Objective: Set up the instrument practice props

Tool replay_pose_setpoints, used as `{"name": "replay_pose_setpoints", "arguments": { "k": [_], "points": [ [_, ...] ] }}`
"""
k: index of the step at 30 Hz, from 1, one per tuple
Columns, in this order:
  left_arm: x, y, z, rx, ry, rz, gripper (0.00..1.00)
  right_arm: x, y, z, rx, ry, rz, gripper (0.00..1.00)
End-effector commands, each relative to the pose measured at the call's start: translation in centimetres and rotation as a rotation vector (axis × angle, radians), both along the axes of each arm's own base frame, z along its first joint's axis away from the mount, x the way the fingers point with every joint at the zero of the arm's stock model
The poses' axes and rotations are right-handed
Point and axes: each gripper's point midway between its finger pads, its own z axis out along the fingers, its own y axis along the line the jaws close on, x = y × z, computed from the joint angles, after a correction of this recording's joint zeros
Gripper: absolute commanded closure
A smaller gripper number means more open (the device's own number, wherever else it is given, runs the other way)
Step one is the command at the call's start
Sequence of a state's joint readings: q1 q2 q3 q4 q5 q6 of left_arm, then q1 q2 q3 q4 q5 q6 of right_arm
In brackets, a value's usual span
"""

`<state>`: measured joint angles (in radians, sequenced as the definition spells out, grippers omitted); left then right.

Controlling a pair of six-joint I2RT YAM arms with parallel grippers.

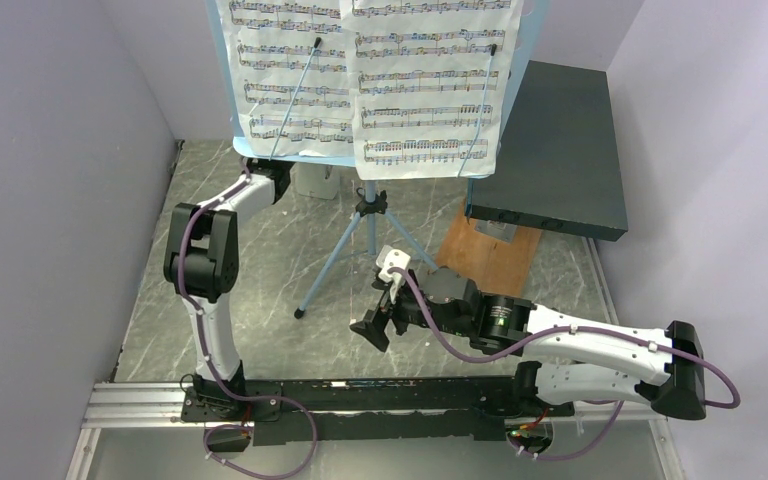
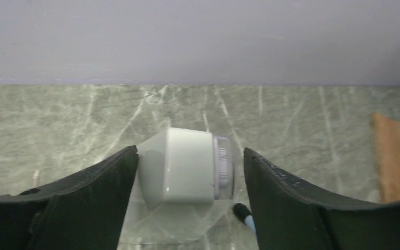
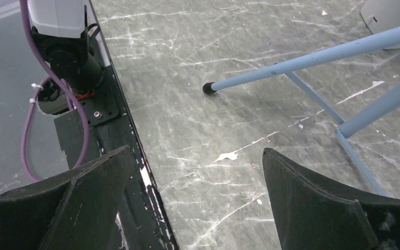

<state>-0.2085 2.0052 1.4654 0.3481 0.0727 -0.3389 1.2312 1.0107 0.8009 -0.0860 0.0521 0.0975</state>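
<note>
The light blue music stand [image 1: 368,215] stands at the back on tripod legs [image 3: 302,62]. Two white sheet-music pages [image 1: 290,70] rest on its desk. Under the desk, the grey-white metronome [image 2: 185,166] sits on the table, also seen from above as the metronome [image 1: 315,180]. My left gripper [image 2: 190,150] is open around it. The left finger touches its side, and a gap shows at the right finger. From above, the left gripper [image 1: 282,180] is partly hidden by the pages. My right gripper [image 3: 197,150] hangs open and empty over bare table near the front rail, and shows as the right gripper [image 1: 375,325] from above.
A big dark box [image 1: 560,150] lies on a wooden board [image 1: 490,250] at the back right. One rubber-tipped stand foot [image 2: 242,212] sits just by my left gripper's right finger. The black base rail [image 3: 120,130] and the left arm's base [image 3: 65,47] are close to my right gripper.
</note>
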Motion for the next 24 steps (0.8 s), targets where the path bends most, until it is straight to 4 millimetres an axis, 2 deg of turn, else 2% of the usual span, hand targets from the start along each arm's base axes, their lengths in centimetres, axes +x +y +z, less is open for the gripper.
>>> {"name": "replay_pose_setpoints", "arguments": {
  "k": [1, 4, 6, 11, 14, 18, 19, 20, 24],
  "points": [
    [0.6, 1.0, -0.5, 0.124, 0.033, 0.037, 0.28, 0.5, 0.0, 1.5, 0.023, -0.007, -0.03, 0.01],
    [0.2, 2.2, -0.8, 0.172, 0.076, 0.083, 0.43, 0.8, 0.0, 0.9, 0.008, 0.0, -0.053, 0.01],
    [-0.5, 2.5, -0.7, 0.199, 0.078, 0.073, 0.48, 1.3, 0.0, 0.5, 0.003, 0.008, -0.087, 0.01],
    [-3.5, 4.1, 0.0, 0.278, 0.11, 0.091, 0.66, 2.0, 0.2, 0.0, 0.018, 0.036, -0.141, 0.01],
    [-5.8, 5.8, 0.0, 0.334, 0.141, 0.133, 0.7, 2.2, 0.5, 0.0, 0.042, 0.051, -0.153, 0.01],
    [-9.8, 8.8, 0.1, 0.41, 0.207, 0.215, 0.78, 2.2, 1.0, -0.3, 0.039, 0.065, -0.152, 0.01],
    [-11.1, 9.5, -0.4, 0.426, 0.229, 0.224, 0.8, 2.3, 1.1, -0.4, 0.035, 0.069, -0.154, 0.01],
    [-12.2, 10.2, 0.3, 0.431, 0.23, 0.241, 0.81, 2.3, 1.2, -0.5, 0.036, 0.073, -0.154, 0.01],
    [-17.8, 13.9, 0.5, 0.474, 0.333, 0.36, 0.84, 2.4, 1.4, -1.0, 0.034, 0.083, -0.161, 0.01]
  ]
}}
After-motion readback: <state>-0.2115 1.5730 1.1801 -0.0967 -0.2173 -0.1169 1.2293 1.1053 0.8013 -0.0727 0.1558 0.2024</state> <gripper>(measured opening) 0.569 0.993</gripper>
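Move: The metronome stands between the left hand's still-open fingers at its upper part, its middle about 5 cm below and 1 cm beyond them. From this hand, the music stand's column is roughly 18 cm back and 13 cm to the right, and the tray's lower edge hangs overhead, some 25 cm higher, 10 cm right and 8 cm back. From the right hand, the metronome is about 47 cm ahead and 20 cm left. The left fingers close on the metronome's upper part and pinch it, then keep that grip while the hand draws it back about 12 cm and left some 9 cm, away from the stand's column at near-level height, its left side rolling up about 20 degrees and its tips dipping. The empty right hand, open, sinks about 3 cm. ##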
